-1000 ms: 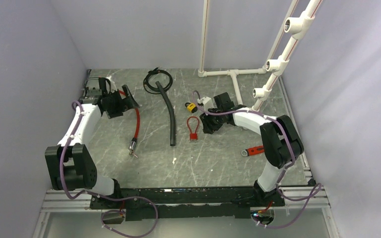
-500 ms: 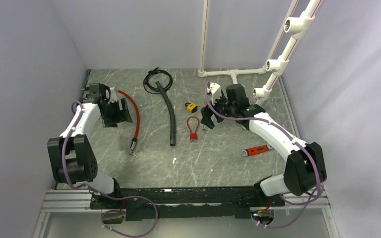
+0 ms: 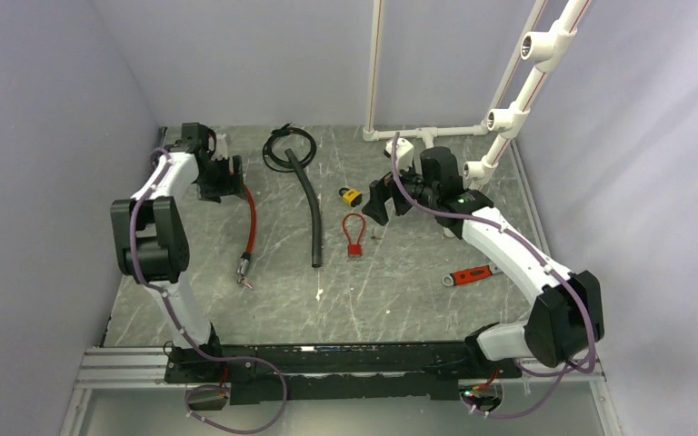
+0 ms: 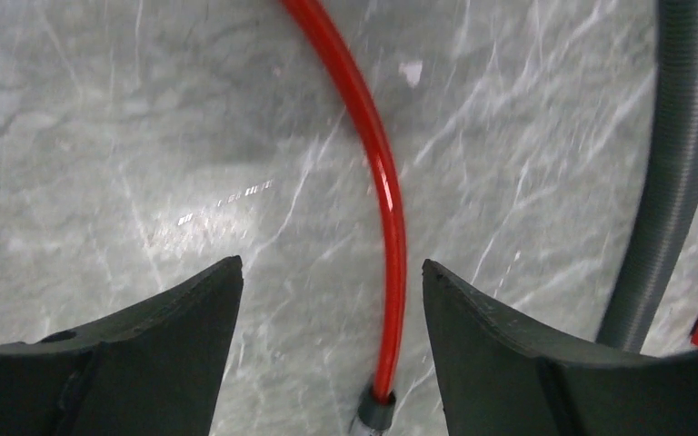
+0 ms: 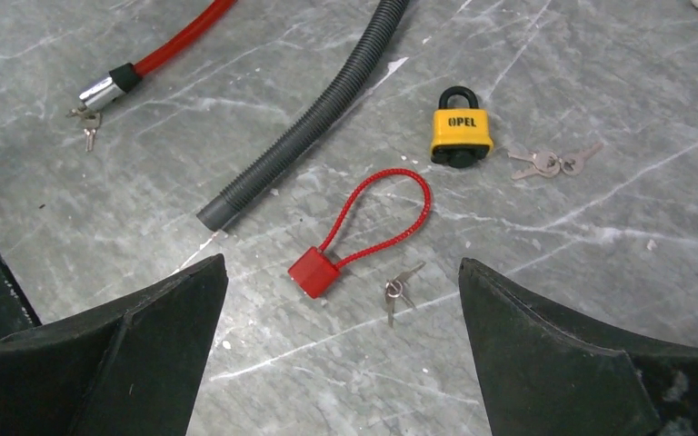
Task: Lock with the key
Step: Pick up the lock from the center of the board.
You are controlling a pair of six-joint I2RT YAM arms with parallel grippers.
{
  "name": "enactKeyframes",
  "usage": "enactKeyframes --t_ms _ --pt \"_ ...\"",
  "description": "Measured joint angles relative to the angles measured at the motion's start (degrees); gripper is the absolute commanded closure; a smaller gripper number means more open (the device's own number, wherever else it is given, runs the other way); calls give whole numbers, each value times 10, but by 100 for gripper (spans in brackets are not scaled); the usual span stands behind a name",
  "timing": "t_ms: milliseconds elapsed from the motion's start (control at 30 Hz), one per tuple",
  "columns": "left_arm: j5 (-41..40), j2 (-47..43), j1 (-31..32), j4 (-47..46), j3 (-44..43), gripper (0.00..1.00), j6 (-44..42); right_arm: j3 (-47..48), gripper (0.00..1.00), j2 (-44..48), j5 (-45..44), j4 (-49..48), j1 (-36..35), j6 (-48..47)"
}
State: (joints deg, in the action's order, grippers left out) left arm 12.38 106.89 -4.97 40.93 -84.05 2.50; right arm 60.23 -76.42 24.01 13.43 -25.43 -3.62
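Observation:
A small red cable padlock (image 5: 314, 271) lies on the table with a ring of keys (image 5: 398, 286) just to its right. A yellow padlock (image 5: 462, 127) lies farther off, its own keys (image 5: 554, 162) beside it. My right gripper (image 5: 342, 265) hovers above the red padlock, open wide, holding nothing; from the top it (image 3: 377, 207) sits right of the yellow padlock (image 3: 352, 195). My left gripper (image 4: 331, 265) is open at the back left, over a long red cable lock (image 4: 383, 182) that lies on the table between the fingers, nearer the right one, untouched.
A grey ribbed hose (image 3: 309, 209) lies between the two arms, with a black coiled cable (image 3: 288, 145) behind it. The long cable's metal end (image 5: 104, 91) has keys (image 5: 86, 123) beside it. A red-handled tool (image 3: 468, 274) lies front right. White pipes (image 3: 427, 136) stand at the back right.
My right gripper has opened wide and pulled up and back from the red padlock. The left arm has come down lower at the back left, its jaws narrowing a little.

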Motion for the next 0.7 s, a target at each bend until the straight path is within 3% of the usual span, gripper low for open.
enactKeyframes --t_ms 333,600,700 --pt "-113 157 60 -11 -151 44 75 42 0 -52 20 18 0 29" --pt "-182 209 79 -8 -177 62 118 49 0 -66 20 19 -1 63" --pt "-189 219 80 0 -193 75 143 51 0 -73 21 13 -6 80"
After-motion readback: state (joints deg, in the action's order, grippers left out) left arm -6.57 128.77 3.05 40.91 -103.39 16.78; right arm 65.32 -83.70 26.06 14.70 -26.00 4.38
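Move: The red cable lock's bend, the stretch the left hand goes for, lies about 8 cm ahead of that hand, 2 cm to its right and 7 cm below. The lock's silver cylinder sits some 12 cm back and 4 cm right, the grey corrugated hose 4 cm ahead and 19 cm right, and the black coil 20 cm ahead and 12 cm right, all on the table. From the right hand the bend is roughly 17 cm ahead, 31 cm left and 19 cm below. The red cable's bend ends up between the left fingertips: that hand swings some 8 cm forward while sinking, then finishes almost straight down, about 6 cm lower in all. It turns some 15 degrees counter-clockwise with its left side lifting, and the wide-open fingers close to about a third, one on each side of the cable. The open right hand eases about 2 cm left and tips down slightly. ##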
